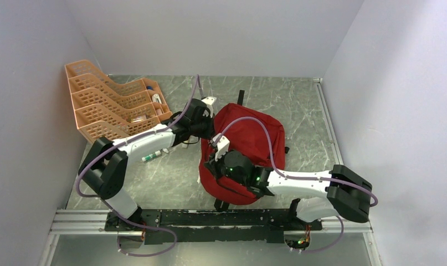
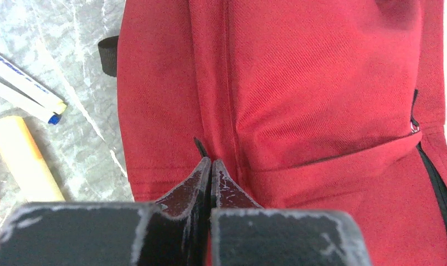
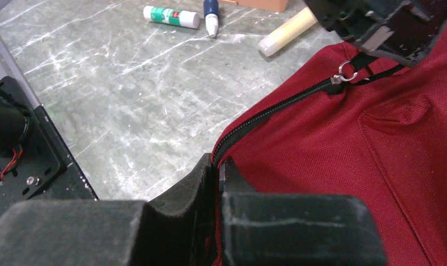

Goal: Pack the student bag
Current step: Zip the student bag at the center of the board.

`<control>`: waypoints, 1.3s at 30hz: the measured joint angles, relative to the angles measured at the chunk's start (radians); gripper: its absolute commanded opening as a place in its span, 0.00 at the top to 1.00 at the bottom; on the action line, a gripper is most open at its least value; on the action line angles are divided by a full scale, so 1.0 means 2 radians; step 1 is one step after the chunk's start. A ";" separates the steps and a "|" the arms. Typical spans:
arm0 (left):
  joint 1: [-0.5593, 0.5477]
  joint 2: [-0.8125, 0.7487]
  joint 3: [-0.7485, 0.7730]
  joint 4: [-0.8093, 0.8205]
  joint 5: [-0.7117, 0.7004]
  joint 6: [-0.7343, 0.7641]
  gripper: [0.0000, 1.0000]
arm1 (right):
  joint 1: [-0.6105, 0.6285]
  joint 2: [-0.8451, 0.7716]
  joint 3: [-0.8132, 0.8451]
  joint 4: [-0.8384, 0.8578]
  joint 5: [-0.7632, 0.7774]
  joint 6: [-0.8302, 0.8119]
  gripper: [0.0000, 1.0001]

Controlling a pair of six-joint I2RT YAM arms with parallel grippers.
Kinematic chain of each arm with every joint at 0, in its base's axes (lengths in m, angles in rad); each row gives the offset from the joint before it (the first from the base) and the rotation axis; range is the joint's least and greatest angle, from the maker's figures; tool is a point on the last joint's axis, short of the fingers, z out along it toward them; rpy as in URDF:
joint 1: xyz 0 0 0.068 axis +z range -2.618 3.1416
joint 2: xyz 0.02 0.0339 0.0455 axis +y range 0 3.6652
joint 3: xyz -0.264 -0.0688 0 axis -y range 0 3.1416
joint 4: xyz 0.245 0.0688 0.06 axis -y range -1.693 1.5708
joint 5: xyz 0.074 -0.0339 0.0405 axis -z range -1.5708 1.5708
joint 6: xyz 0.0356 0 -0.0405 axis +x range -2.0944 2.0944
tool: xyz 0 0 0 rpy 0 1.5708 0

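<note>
The student bag, a red backpack, lies flat in the middle of the table. My left gripper is at its upper left edge, shut on the black zipper pull. In the right wrist view that pull runs taut from a metal ring at the slider. The black zipper runs closed from the slider down to my right gripper. That gripper is shut on the bag's red edge beside the zipper, at the bag's left side.
An orange tray rack with small items stands at the back left. On the table left of the bag lie a green-and-white glue stick, a blue-capped marker, a pale yellow stick and two white pens.
</note>
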 measured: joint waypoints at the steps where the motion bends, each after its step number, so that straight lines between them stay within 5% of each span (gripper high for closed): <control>1: 0.000 0.006 0.005 -0.002 0.000 0.000 0.95 | 0.000 -0.001 -0.005 0.006 -0.005 -0.001 1.00; 30: 0.002 0.096 0.108 -0.046 0.014 0.008 0.95 | 0.000 -0.030 -0.069 0.079 -0.067 -0.024 1.00; 39: 0.031 0.123 0.162 0.037 0.017 0.010 0.95 | 0.021 -0.038 -0.094 0.090 -0.180 -0.014 1.00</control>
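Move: Just behind and below the left fingertips, some 3 cm back and 2 cm down, sits the zip slider, its black cord still pinched there. From this hand the far strap is about 14 cm ahead and 11 cm right; the yellow stick lies level with it, 9 cm left, and the markers 4 cm ahead and 6 cm left. The right hand grips the zip edge, with the slider about 10 cm ahead and 1 cm right, and the near strap 13 cm back and 6 cm right. Pulling against each other along the zip, the left hand draws the cord slowly forward and right about 4 cm, while the right keeps its pinch and hauls the edge back a couple of centimetres, then holds. At the end the left shoots forward and up another 8 cm, its shut fingers coming off the cord; the right pulls some 6 cm farther back, turning counter-clockwise, about 20 degrees in all. ##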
